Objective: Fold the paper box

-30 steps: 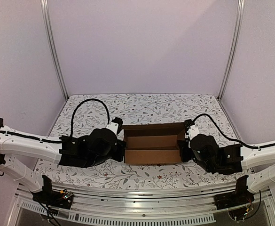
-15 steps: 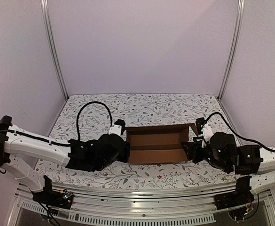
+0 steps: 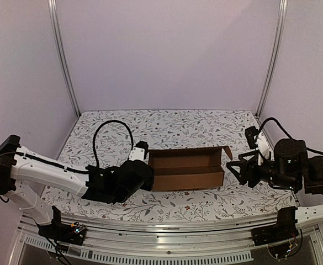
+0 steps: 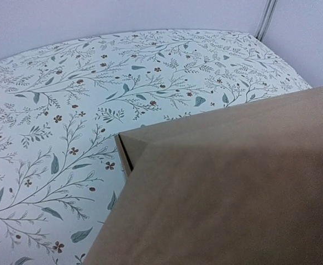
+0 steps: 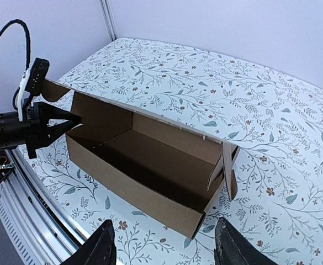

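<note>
The paper box (image 3: 186, 168) is a brown cardboard tray lying lengthwise mid-table, top open, with its long walls upright. Its right end flaps (image 5: 227, 165) stand loose and ajar, and a small ear hangs out and down at the back right corner (image 3: 227, 151). My left gripper (image 3: 149, 176) is at the box's left end. The right wrist view shows this left gripper (image 5: 75, 118) shut to a point against the left end wall. In the left wrist view the cardboard (image 4: 233, 187) hides its fingers. My right gripper (image 5: 164, 251) is open and empty, off the box's right end with a gap between them.
The table wears a floral cloth (image 3: 172, 124) and is closed in by pale walls at the back and sides. A metal rail (image 3: 161, 234) runs along the near edge. The left arm's black cable (image 3: 112, 124) loops up behind the box's left end.
My right gripper opened and pulled back to the right, away from the box's right end. The left arm reached further right, and the box shifted right with it.
</note>
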Motion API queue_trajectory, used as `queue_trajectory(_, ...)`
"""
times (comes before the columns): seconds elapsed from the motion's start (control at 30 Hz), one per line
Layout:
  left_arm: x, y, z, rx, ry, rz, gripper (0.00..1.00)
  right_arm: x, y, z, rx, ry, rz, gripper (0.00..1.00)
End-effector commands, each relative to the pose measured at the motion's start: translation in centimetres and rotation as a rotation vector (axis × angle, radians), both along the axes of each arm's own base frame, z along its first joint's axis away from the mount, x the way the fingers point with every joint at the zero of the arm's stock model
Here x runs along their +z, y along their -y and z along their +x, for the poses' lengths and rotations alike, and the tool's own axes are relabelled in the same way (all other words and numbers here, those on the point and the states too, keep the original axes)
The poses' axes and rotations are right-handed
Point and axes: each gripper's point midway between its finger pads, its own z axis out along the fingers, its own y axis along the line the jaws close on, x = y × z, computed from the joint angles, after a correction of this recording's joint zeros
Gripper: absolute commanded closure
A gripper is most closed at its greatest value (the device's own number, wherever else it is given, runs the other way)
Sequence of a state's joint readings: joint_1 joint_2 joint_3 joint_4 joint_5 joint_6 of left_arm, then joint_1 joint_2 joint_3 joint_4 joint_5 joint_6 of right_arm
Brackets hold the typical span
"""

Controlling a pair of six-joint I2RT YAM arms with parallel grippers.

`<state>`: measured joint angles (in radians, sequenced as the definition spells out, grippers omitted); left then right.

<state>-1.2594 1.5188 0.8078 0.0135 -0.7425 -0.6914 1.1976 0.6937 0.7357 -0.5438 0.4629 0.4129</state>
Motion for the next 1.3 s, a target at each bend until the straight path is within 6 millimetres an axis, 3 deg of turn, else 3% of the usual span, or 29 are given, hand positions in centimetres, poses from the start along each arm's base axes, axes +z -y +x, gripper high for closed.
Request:
queue_trajectory(0.0, -5.1, -2.4, -1.4, -0.029, -0.054, 0.218, 1.0, 2.6, 0.6, 0.5, 0.002, 0.086, -0.057, 0.42)
queue_trajectory(0.17, -4.9, -2.0, -1.6, -0.029, -0.023, 0.242, 1.0, 7.6, -2.1, 2.2, -0.003, 0.195, -0.042, 0.46)
queue_trajectory(0.27, -4.7, -1.7, -1.8, -0.029, -0.014, 0.253, 1.0, 9.3, -4.0, 3.5, -0.016, 0.218, -0.055, 0.53)
queue_trajectory(0.5, -4.2, -1.0, -2.2, -0.036, 0.003, 0.26, 1.0, 8.8, -9.9, 7.2, 0.051, 0.159, -0.03, 0.66)
queue_trajectory(0.73, -4.6, -0.4, -2.5, -0.036, 0.007, 0.276, 1.0, 3.2, -14.7, 11.2, 0.067, 0.057, -0.087, 0.77)
queue_trajectory(1.03, -4.2, 0.3, -3.2, -0.041, 0.039, 0.331, 0.97, -3.7, -15.7, 13.8, 0.024, -0.062, -0.126, 0.82)
queue_trajectory(1.27, -4.2, 0.9, -4.9, -0.09, 0.022, 0.347, 0.66, -8.1, -15.8, 13.9, 0.007, -0.124, -0.156, 0.84)
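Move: The box lid stands steeply up over the tray, its middle about 13 cm ahead of the raised right hand, 14 cm to its left and 9 cm below. The tray's front wall lies about 8 cm ahead, 14 cm left and 16 cm down, and the lid's right tab about 12 cm ahead, 2 cm left and 8 cm down. From the left hand, shut at the lid's left end, the lid's middle is about 12 cm right, 4 cm ahead and 2 cm higher. The lid is brought over towards the robot by the right hand, which first rises about 8 cm, swings left and forward over it while its fingers narrow, then sinks some 14 cm to press on the outer face. The left hand creeps back, then draws down and back, rolling about 15 degrees and starting to open as it comes away from the lid's left end. ##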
